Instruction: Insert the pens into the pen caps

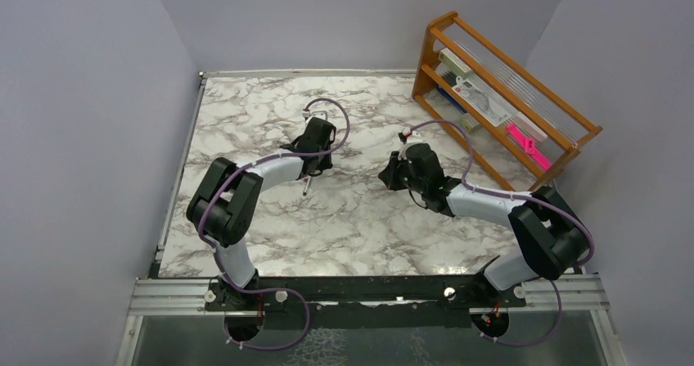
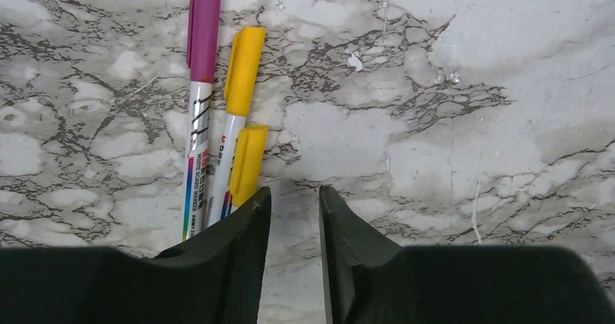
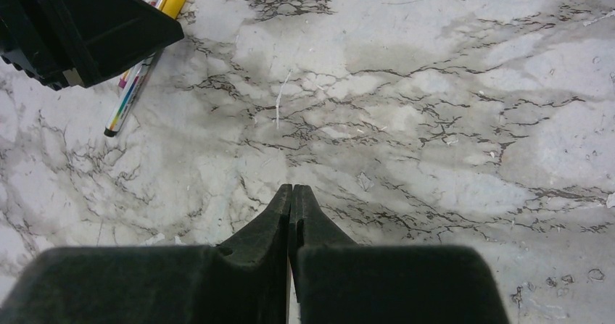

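In the left wrist view three pens lie side by side on the marble. One silver pen [image 2: 194,157] wears a purple pen cap [image 2: 204,34]. The pen beside it [image 2: 223,157] has a yellow cap [image 2: 244,59]. A second yellow cap [image 2: 248,164] sits lower, and its pen is hidden under my left finger. My left gripper [image 2: 294,197] is just right of them, jaws apart with only bare marble between. In the top view it [image 1: 317,160] hovers over the pens [image 1: 306,187]. My right gripper [image 3: 292,190] is shut on nothing, right of the pens [image 3: 130,96].
A wooden rack [image 1: 499,96] stands at the back right of the marble table [image 1: 352,227], holding boxes and a flat bright-pink object [image 1: 528,145]. Grey walls close in on the left, back and right. In the right wrist view the left gripper's black body [image 3: 80,27] covers the pens' middles.
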{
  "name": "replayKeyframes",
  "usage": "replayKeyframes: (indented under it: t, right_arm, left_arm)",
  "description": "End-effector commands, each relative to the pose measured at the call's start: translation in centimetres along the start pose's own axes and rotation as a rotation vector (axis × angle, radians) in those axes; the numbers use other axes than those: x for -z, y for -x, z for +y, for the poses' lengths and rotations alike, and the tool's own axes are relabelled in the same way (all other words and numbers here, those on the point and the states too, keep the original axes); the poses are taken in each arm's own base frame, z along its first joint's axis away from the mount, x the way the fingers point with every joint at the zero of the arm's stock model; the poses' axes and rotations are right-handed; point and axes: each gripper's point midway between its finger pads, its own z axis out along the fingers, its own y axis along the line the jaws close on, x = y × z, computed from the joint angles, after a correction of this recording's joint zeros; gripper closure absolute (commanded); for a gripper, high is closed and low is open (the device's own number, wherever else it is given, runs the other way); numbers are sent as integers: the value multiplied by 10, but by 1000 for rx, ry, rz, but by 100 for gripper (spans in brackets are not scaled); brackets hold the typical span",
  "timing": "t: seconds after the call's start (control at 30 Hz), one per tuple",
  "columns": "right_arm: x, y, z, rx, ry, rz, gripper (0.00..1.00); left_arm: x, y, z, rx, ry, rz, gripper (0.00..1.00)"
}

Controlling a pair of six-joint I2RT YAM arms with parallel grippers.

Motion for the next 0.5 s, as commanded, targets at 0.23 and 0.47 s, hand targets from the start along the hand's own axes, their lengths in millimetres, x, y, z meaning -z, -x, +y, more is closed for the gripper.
replayKeyframes:
  t: [0.23, 0.47]
  right_arm:
    - [4, 0, 2, -6, 17, -12, 99]
    - [5, 8, 16, 25, 83, -20, 99]
  left_arm:
    - [44, 42, -19, 99, -141, -177, 69]
    - [83, 4, 10, 155, -119, -168, 100]
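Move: The yellow-capped pen nearest the left gripper has its middle about 3 cm to that gripper's left, 2 cm back and 2 cm below. The second yellow-capped pen lies about 3 cm left and 2 cm ahead, and the purple-capped pen about 4 cm left and 4 cm ahead, both at the same height. From the right gripper the nearest pen is some 18 cm left, 3 cm ahead and 5 cm below. Lift the left gripper away from the row of capped pens: after a slight nudge forward, raise it with gathering speed about 7 cm, drawing back some 3 cm towards the base. On the way, tip the fingertips up and roll the hand's left side down about 10 degrees each, and bring the part-open fingers nearly shut on nothing. ##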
